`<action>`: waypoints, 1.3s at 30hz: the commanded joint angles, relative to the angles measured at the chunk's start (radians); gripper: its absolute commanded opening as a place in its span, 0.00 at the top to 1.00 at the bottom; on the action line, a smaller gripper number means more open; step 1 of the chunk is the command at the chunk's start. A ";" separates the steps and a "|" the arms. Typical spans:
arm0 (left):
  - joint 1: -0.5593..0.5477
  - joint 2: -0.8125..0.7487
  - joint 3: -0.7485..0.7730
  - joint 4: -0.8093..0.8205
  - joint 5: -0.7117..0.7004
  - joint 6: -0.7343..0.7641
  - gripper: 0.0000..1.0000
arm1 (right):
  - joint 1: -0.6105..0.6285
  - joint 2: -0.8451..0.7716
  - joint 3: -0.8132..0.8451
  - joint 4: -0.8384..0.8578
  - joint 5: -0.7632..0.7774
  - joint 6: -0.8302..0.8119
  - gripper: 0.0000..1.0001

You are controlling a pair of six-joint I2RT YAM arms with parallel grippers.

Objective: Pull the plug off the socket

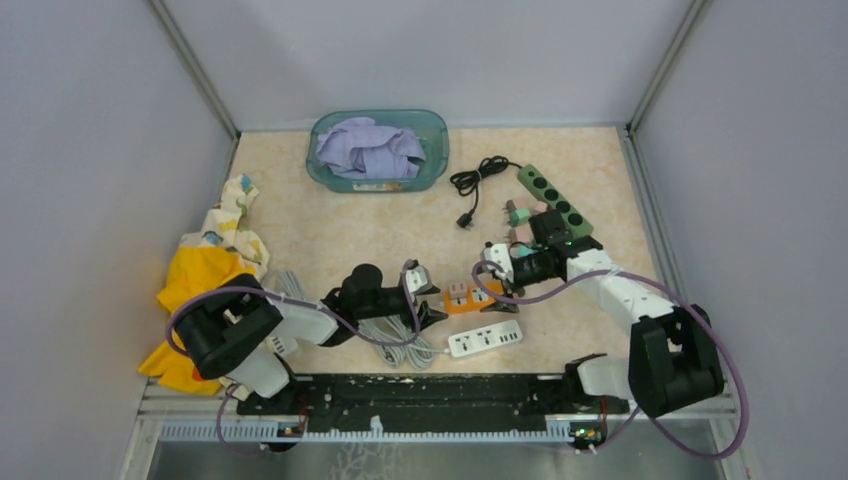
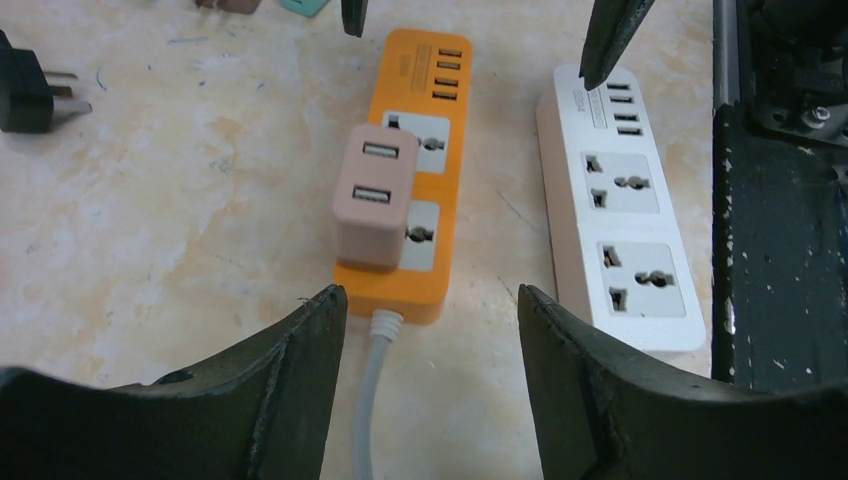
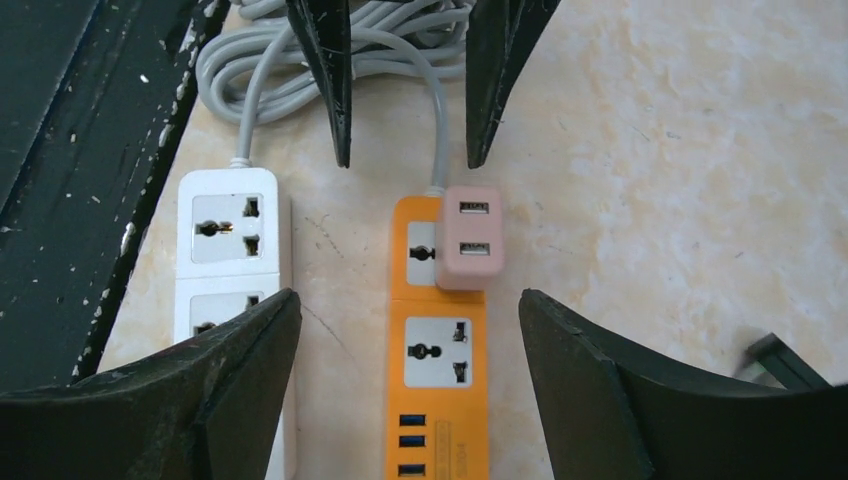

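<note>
A pink two-port plug (image 2: 372, 195) sits in the socket of the orange power strip (image 2: 405, 290), at the end where its grey cable leaves. In the right wrist view the same plug (image 3: 467, 237) stands on the orange strip (image 3: 435, 370), whose second socket is bare. My left gripper (image 2: 432, 300) is open at the strip's cable end and holds nothing. My right gripper (image 3: 410, 305) is open over the USB end, its jaws wider than the strip and apart from it. Seen from above, the two grippers (image 1: 428, 300) (image 1: 492, 265) face each other across the orange strip (image 1: 470, 297).
A white power strip (image 1: 485, 339) lies beside the orange one, next to the black base rail (image 1: 430, 392). Coiled grey cable (image 3: 300, 60) lies behind the left gripper. A green strip (image 1: 558, 203), a black cord (image 1: 480, 180), a basin of cloth (image 1: 378, 150) and a yellow cloth (image 1: 205, 300) lie around.
</note>
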 commanded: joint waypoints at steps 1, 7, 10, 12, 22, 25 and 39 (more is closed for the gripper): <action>-0.002 -0.049 -0.060 0.050 -0.004 -0.032 0.32 | 0.105 0.019 0.021 0.147 0.084 0.104 0.23; -0.001 -0.091 -0.119 0.074 -0.029 -0.044 0.32 | 0.188 0.049 0.004 0.357 0.226 0.347 0.31; -0.001 -0.095 -0.124 0.074 -0.032 -0.043 0.32 | 0.235 0.083 0.012 0.377 0.280 0.372 0.37; -0.001 -0.095 -0.123 0.074 -0.035 -0.039 0.32 | 0.268 0.109 0.025 0.384 0.317 0.387 0.43; -0.002 -0.048 -0.097 0.079 -0.040 0.032 0.31 | 0.314 0.161 0.080 0.335 0.365 0.384 0.83; -0.001 -0.004 -0.082 0.123 -0.034 0.050 0.31 | 0.314 0.157 0.086 0.324 0.362 0.382 0.95; -0.004 0.243 -0.010 0.362 0.011 0.103 0.32 | 0.314 0.155 0.085 0.305 0.321 0.357 1.00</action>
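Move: The pink plug, still in the left end of the orange socket strip, lies about 5 cm left of the right hand, 2 cm ahead and 5 cm below. The strip's middle is 1 cm ahead and 1 cm left of that hand; the white strip's is 6 cm back, straight below. The black plug lies 14 cm ahead, 4 cm left. From the left hand, the orange strip's middle is 9 cm right and 1 cm ahead, and the pink plug 5 cm right, 2 cm ahead. The right fingers close on both sides of the pink plug and pinch it: that hand sweeps about 5 cm left and 5 cm down, slightly forward, its fingers tipping some 15 degrees steeper, then holds still. The left hand, open, backs off left and a little back, then returns right and forward while sinking, towards the cable end of the orange strip. ##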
